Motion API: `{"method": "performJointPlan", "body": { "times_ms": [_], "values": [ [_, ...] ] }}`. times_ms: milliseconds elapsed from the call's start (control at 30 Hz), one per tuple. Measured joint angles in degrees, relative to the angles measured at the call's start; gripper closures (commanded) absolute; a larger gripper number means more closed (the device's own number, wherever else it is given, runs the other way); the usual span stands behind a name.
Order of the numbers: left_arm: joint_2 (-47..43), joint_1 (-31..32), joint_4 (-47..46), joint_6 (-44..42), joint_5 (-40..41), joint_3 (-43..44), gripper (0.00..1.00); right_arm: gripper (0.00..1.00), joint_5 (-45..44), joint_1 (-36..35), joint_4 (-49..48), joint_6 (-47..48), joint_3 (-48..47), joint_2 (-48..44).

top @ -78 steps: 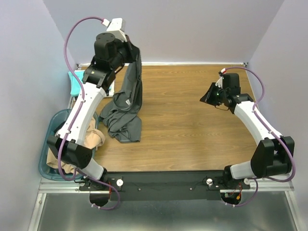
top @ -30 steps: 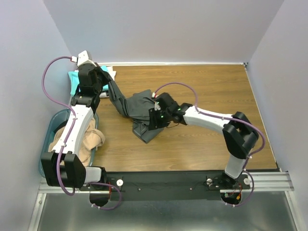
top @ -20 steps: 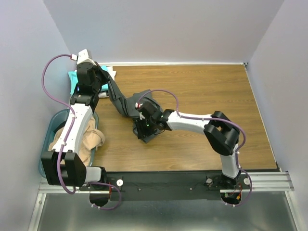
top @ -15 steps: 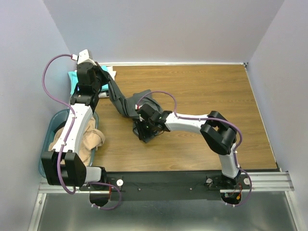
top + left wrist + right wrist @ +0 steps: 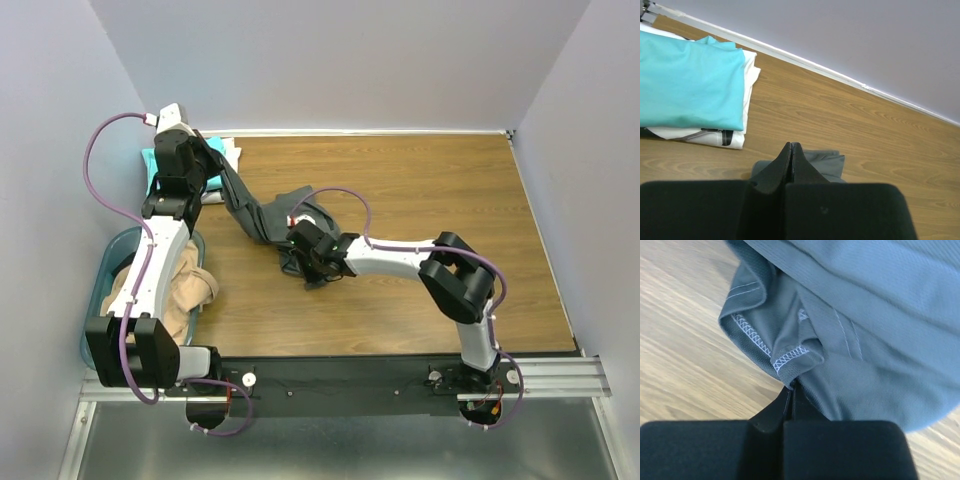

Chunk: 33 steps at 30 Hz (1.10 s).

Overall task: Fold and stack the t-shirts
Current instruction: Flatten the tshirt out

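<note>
A dark grey t-shirt (image 5: 262, 215) stretches in a band from my left gripper (image 5: 212, 163) at the back left down to my right gripper (image 5: 303, 266) near the table's middle. The left gripper (image 5: 791, 145) is shut on the dark grey t-shirt, and grey cloth (image 5: 831, 162) hangs below its tips. The right gripper (image 5: 791, 385) is shut on the stitched hem of the same shirt (image 5: 865, 315). A folded teal t-shirt (image 5: 690, 85) lies on a folded white one (image 5: 715, 136) at the back left corner. A tan t-shirt (image 5: 178, 290) sits crumpled in the basket.
The blue-green plastic basket (image 5: 92, 312) stands off the table's left edge, beside the left arm. The right arm reaches across the wooden table (image 5: 430, 190) from its base at the front right. Walls close the back and both sides.
The right gripper has shut on the grey shirt's hem. The left arm has moved down and to the left.
</note>
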State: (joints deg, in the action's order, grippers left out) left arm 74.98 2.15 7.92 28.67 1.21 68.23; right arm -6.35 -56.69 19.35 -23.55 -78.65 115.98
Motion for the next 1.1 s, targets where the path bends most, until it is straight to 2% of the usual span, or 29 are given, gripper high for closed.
{"method": "performJointPlan", "body": {
  "times_ms": [133, 333, 467, 533, 633, 767, 800, 867, 933, 1100],
  "values": [
    [0.0, -1.1, 1.7, -1.4, -0.1, 0.5, 1.00, 1.00, -4.6, -0.1, 1.7, -0.6, 4.7, -4.0],
    [-0.1, -3.7, 5.6, -3.9, -0.3, 5.8, 1.00, 1.00, -11.7, 3.8, 11.0, -2.1, 13.5, -15.6],
    [-2.1, -4.7, 7.4, -5.6, 0.3, 9.1, 1.00, 1.00, -17.4, 11.6, 16.6, -1.9, 16.3, -27.0],
    [-3.8, -4.8, 8.3, -6.1, 1.1, 9.3, 1.00, 1.00, -19.8, 17.9, 17.7, -1.3, 17.7, -31.8],
    [-5.9, -4.9, 9.0, -6.5, 1.8, 8.3, 1.00, 0.98, -22.7, 23.7, 19.1, -0.4, 19.1, -34.8],
    [-8.0, -5.0, 9.1, -6.5, 1.7, 3.1, 1.00, 0.87, -25.6, 26.7, 20.5, 0.5, 20.3, -33.8],
    [-8.3, -5.0, 9.3, -6.4, 1.6, 2.1, 1.00, 0.66, -25.9, 26.9, 20.8, 0.5, 20.4, -33.0],
    [-9.3, -5.1, 8.7, -6.2, 0.1, -3.3, 1.00, 0.50, -26.3, 27.3, 21.0, 0.2, 20.5, -31.4],
    [-9.8, -5.1, 8.6, -6.1, -1.3, -7.2, 1.00, 0.41, -25.6, 27.4, 21.3, -0.2, 20.5, -30.3],
    [-10.7, -5.1, 8.4, -5.7, -5.3, -15.3, 1.00, 0.37, -20.0, 27.5, 20.9, -1.1, 20.0, -31.3]
  ]
}}
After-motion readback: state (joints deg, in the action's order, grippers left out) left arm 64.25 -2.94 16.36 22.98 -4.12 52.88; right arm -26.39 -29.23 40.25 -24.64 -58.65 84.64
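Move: The right hand, already shut on the shirt's near hem, faces bare table about 30 cm to its right and 3 cm ahead; the shirt's main heap lies some 12 cm ahead and 6 cm left. From the raised left hand, still holding the other end, that heap is roughly 5 cm back, 20 cm right and 29 cm below; the folded stack is about 10 cm ahead and 7 cm left, just as far below. The right hand sweeps its shirt end some 30 cm right and lets go; the left lifts, then sinks back. ##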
